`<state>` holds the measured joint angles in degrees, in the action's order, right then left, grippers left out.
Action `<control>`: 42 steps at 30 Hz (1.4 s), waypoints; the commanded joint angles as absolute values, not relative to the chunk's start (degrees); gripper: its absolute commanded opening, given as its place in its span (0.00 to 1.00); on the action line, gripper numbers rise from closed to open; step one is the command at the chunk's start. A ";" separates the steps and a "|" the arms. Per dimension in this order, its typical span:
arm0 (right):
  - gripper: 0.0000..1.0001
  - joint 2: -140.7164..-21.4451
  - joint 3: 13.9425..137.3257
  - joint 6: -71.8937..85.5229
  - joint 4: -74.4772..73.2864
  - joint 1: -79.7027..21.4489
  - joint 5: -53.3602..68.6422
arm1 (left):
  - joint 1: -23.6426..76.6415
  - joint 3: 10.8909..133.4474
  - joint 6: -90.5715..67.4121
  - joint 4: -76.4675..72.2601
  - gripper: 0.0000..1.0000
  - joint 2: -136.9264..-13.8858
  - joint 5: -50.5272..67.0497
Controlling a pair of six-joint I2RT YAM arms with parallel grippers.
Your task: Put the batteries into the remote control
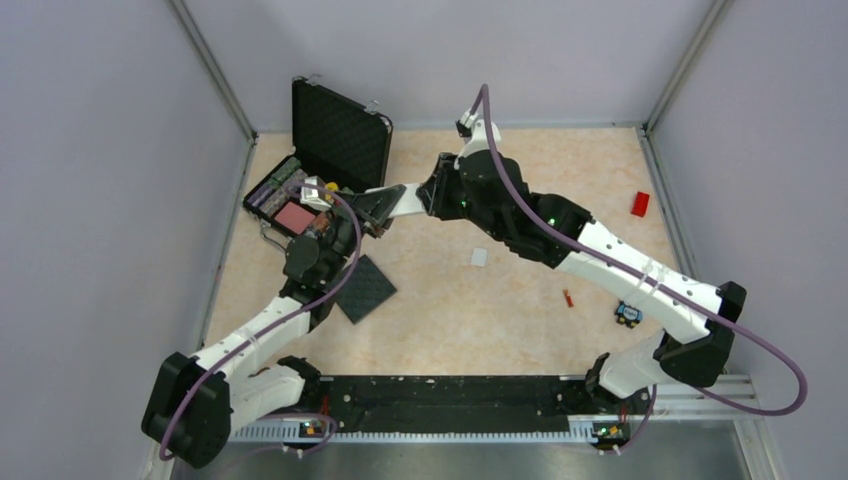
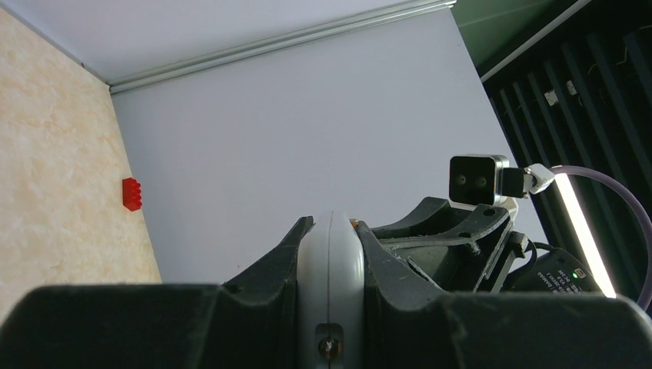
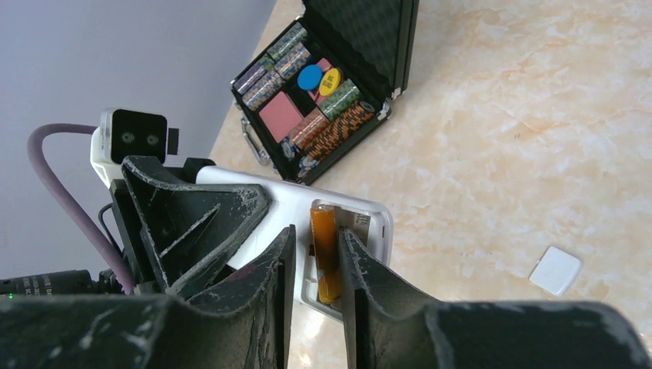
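My left gripper (image 2: 330,223) is shut on the white-grey remote control (image 2: 330,270), which it holds edge-on above the table. In the right wrist view the remote control (image 3: 300,201) shows its plain back with the battery slot uncovered. One orange battery (image 3: 325,257) lies in that slot. My right gripper (image 3: 317,231) is open around it, with a gap on the left finger's side. From above, both grippers meet at the remote control (image 1: 400,198). A second battery (image 1: 568,298) lies on the table to the right.
An open black case (image 1: 340,140) of poker chips stands at the back left. A black square pad (image 1: 365,288) lies near the left arm. There is a small white cover (image 1: 479,257), a red block (image 1: 640,204) by the right wall and a small dark item (image 1: 628,314).
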<state>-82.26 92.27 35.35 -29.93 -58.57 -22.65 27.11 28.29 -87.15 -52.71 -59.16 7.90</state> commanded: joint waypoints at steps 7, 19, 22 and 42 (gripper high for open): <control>0.31 -81.63 96.48 37.21 -34.46 -59.01 -25.09 | 27.21 28.02 -89.33 -61.39 0.00 -58.49 6.82; 0.34 -80.38 97.88 39.19 -36.03 -59.03 -25.02 | 27.23 26.85 -89.65 -62.20 0.00 -58.42 6.45; 0.50 -79.57 98.38 40.11 -36.11 -59.05 -24.32 | 27.24 26.40 -89.54 -62.80 0.00 -58.28 6.59; 0.90 -72.16 83.28 55.23 -21.65 -46.83 -2.14 | 27.19 26.08 -86.48 -64.83 0.00 -56.14 11.61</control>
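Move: The battery sits in the remote's open compartment right at the right hand's fingertips, about 1 cm ahead, left and below. From that hand the battery cover lies on the table some 12 cm right, 6 ahead and 33 below; the black pad is about 13 cm left, 1 back and 32 below. For the left hand, gripping the remote, the battery is roughly 5 cm right, 1 ahead and 1 above. Right fingers spread wide, rise some 3 cm off the battery, swing right and sink; left keeps the remote. ##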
